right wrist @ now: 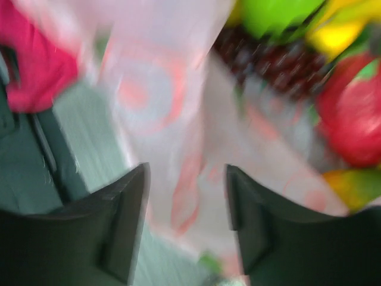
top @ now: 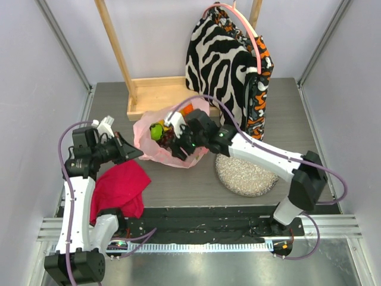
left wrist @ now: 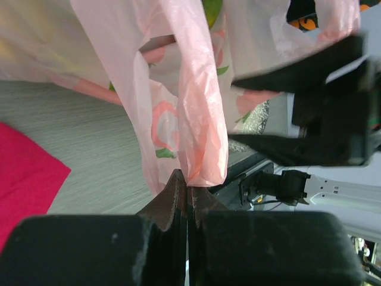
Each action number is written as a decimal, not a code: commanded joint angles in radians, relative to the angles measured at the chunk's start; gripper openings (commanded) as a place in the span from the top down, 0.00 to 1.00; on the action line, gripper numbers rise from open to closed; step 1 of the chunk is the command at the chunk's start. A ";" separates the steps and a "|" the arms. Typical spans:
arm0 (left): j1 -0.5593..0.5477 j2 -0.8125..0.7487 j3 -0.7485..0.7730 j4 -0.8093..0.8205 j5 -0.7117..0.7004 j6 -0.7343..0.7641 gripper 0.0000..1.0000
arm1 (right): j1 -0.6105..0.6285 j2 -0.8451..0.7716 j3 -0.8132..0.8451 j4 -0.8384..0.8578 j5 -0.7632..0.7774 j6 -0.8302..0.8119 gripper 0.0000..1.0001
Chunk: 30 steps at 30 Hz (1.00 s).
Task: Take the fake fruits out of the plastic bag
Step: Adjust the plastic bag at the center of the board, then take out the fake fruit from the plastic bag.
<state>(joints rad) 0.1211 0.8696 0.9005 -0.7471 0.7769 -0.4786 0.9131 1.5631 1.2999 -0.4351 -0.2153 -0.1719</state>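
The pink plastic bag (top: 149, 140) lies mid-table with its mouth facing up. In that mouth show fake fruits: a green apple (top: 156, 131), dark grapes (top: 169, 139) and an orange one (top: 187, 109). My left gripper (top: 134, 154) is shut on a fold of the bag (left wrist: 196, 119), its tips (left wrist: 187, 183) pinching the film. My right gripper (top: 178, 145) sits at the bag's mouth. In the blurred right wrist view it (right wrist: 186, 208) is open over the bag film (right wrist: 172, 119), nothing between its fingers. The apple (right wrist: 274, 15), grapes (right wrist: 268, 59) and a red fruit (right wrist: 351, 119) lie just beyond.
A magenta-red cloth (top: 122, 185) lies by the left arm. A silvery round plate (top: 247, 176) sits under the right forearm. A wooden tray (top: 158, 95) with upright posts stands at the back, and a zebra-patterned bag (top: 217, 59) hangs at the back right.
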 commanded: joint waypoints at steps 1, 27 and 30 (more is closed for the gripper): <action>0.034 -0.047 -0.029 -0.026 -0.025 -0.031 1.00 | -0.016 0.135 0.235 0.148 0.067 0.141 0.27; 0.094 -0.014 -0.034 -0.011 0.032 -0.023 1.00 | -0.068 0.661 0.650 0.173 0.120 0.540 0.08; 0.094 0.003 -0.034 0.015 0.030 -0.028 1.00 | -0.068 0.669 0.638 0.171 0.139 0.532 0.09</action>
<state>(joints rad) 0.2081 0.8593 0.8459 -0.7631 0.7860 -0.5133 0.8364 2.2253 1.9133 -0.2901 -0.1093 0.3519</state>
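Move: The far left rim of the plastic bag is some 14 cm ahead of the right hand, 13 cm to its left and 7 cm lower. Inside the bag, the green fruit lies about 8 cm ahead and 9 left, the grapes 4 ahead and 5 left, both some 12 below. The orange is 15 ahead, 2 right and 10 below. From the left hand, which already grips a bag corner, that rim is about 14 cm ahead, straight, and 10 below. Forward and left across the open bag, in a low arc that first rises about 3 cm, the right hand travels some 19 cm to the far left rim, then sinks beside the film. Its fingers spread from half open to nearly wide, while the wrist turns about 30 degrees, mainly clockwise. The left hand keeps its pinch on the bag corner, easing left and down a little. ##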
